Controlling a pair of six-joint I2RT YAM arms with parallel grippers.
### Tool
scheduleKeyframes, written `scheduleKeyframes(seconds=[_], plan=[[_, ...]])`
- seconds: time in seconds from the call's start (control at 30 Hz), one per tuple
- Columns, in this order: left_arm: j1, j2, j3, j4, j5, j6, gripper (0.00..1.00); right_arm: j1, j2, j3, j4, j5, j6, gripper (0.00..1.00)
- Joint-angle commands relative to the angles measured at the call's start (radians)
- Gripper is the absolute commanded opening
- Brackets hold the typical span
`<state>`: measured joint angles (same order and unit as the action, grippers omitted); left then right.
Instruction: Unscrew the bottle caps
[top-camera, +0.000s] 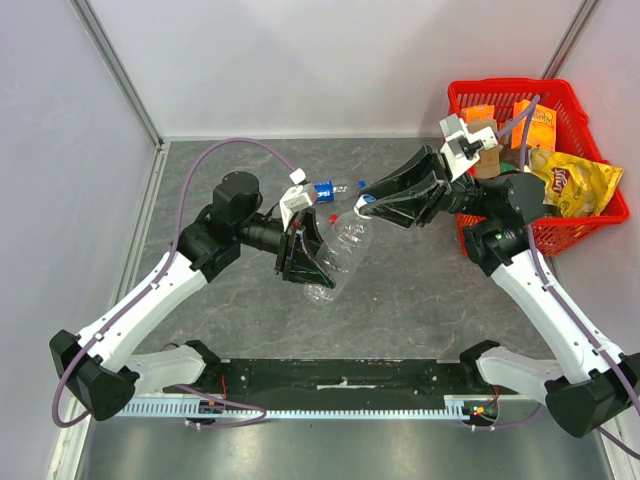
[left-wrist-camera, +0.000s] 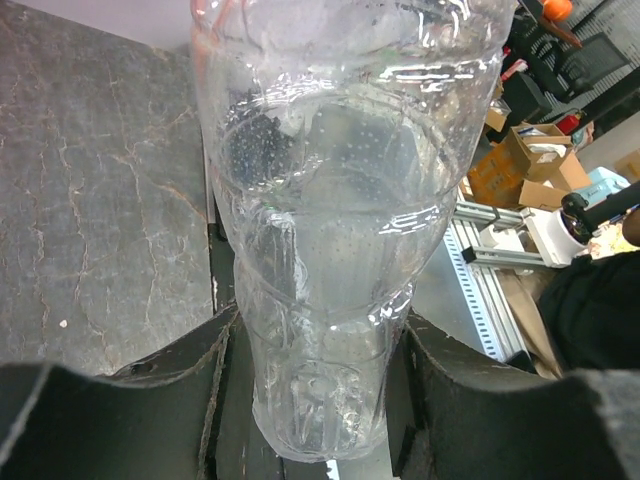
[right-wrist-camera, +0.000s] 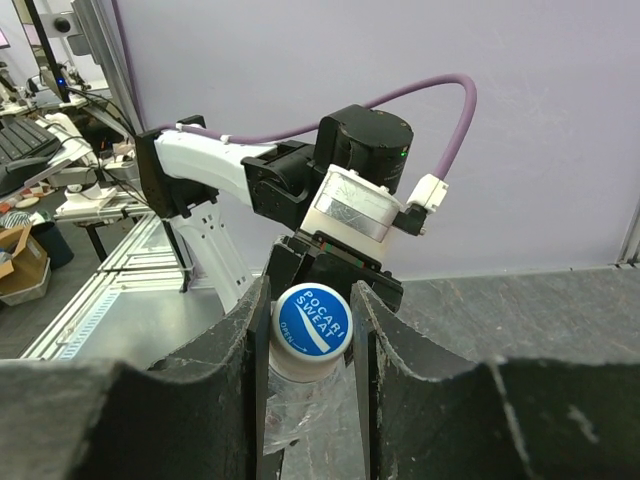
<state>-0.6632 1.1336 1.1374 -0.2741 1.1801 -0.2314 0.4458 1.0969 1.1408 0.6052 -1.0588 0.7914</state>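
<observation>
A clear unlabelled bottle (top-camera: 338, 252) hangs tilted above the table, base toward the near left and neck toward the far right. My left gripper (top-camera: 316, 264) is shut on its lower body; in the left wrist view the bottle (left-wrist-camera: 330, 250) sits squeezed between both fingers of that gripper (left-wrist-camera: 315, 400). My right gripper (top-camera: 366, 205) is shut on the bottle's cap. In the right wrist view this cap (right-wrist-camera: 312, 322) is white with a blue printed top, and the right gripper (right-wrist-camera: 310, 335) has a finger pressed against each side of it.
A Pepsi-labelled bottle (top-camera: 324, 187) lies on the table behind the held one, with a blue cap (top-camera: 360, 185) at its right end. A small red cap (top-camera: 331, 217) lies beside it. A red basket (top-camera: 500, 90) with snack bags (top-camera: 580, 185) stands at the far right.
</observation>
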Motion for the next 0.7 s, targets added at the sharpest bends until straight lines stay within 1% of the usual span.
scheduleKeyframes(seconds=[0.0, 0.03, 0.1, 0.13, 0.17, 0.23, 0.27, 0.33, 0.47, 0.67], plan=[[-0.015, -0.003, 0.021, 0.099, 0.049, -0.023, 0.14, 0.016, 0.026, 0.0, -0.094, -0.047, -0.083, 0.11], [-0.015, -0.003, 0.022, 0.076, 0.035, -0.008, 0.14, 0.016, 0.026, 0.004, -0.108, -0.04, -0.092, 0.14], [-0.015, -0.003, 0.027, 0.047, 0.009, 0.015, 0.14, 0.016, 0.027, 0.019, -0.159, -0.014, -0.116, 0.33], [-0.015, -0.006, 0.028, 0.035, -0.003, 0.024, 0.14, 0.016, 0.027, 0.03, -0.183, 0.0, -0.132, 0.51], [-0.015, -0.009, 0.028, 0.023, -0.02, 0.035, 0.14, 0.014, 0.024, 0.037, -0.197, 0.014, -0.138, 0.66], [-0.015, -0.015, 0.027, -0.005, -0.059, 0.059, 0.14, 0.016, 0.015, 0.048, -0.225, 0.054, -0.161, 0.88], [-0.018, -0.018, 0.028, -0.017, -0.083, 0.072, 0.14, 0.014, 0.009, 0.054, -0.234, 0.069, -0.162, 0.96], [-0.015, -0.023, 0.032, -0.051, -0.125, 0.096, 0.14, 0.016, 0.003, 0.077, -0.263, 0.118, -0.172, 0.98], [-0.015, -0.029, 0.033, -0.125, -0.236, 0.158, 0.14, 0.014, -0.015, 0.1, -0.285, 0.218, -0.159, 0.98], [-0.015, -0.04, 0.016, -0.192, -0.402, 0.211, 0.14, 0.013, -0.023, 0.134, -0.372, 0.385, -0.144, 0.98]])
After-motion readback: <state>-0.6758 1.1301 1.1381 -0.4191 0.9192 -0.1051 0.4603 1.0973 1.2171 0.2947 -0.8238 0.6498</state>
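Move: The blue-and-white cap of the clear bottle sits between the right fingers, about 1 cm to the left of that hand point and level with it. From the left hand, which still grips the bottle low down, the cap is some 7 cm ahead, 8 cm to the right and 12 cm higher. On the table, roughly 45 cm below the right hand, the Pepsi bottle lies about 24 cm ahead and 8 cm left, the red-capped bottle 16 cm ahead and 14 cm left. Open the right gripper wide to let go of the cap, and slide that hand forward about 4 cm, dipping a couple of centimetres and rising again while turning it slightly clockwise. Keep the left grip on the bottle; after a short hold, carry it forward and down, some 3 cm each, swinging about 10 degrees counter-clockwise. ##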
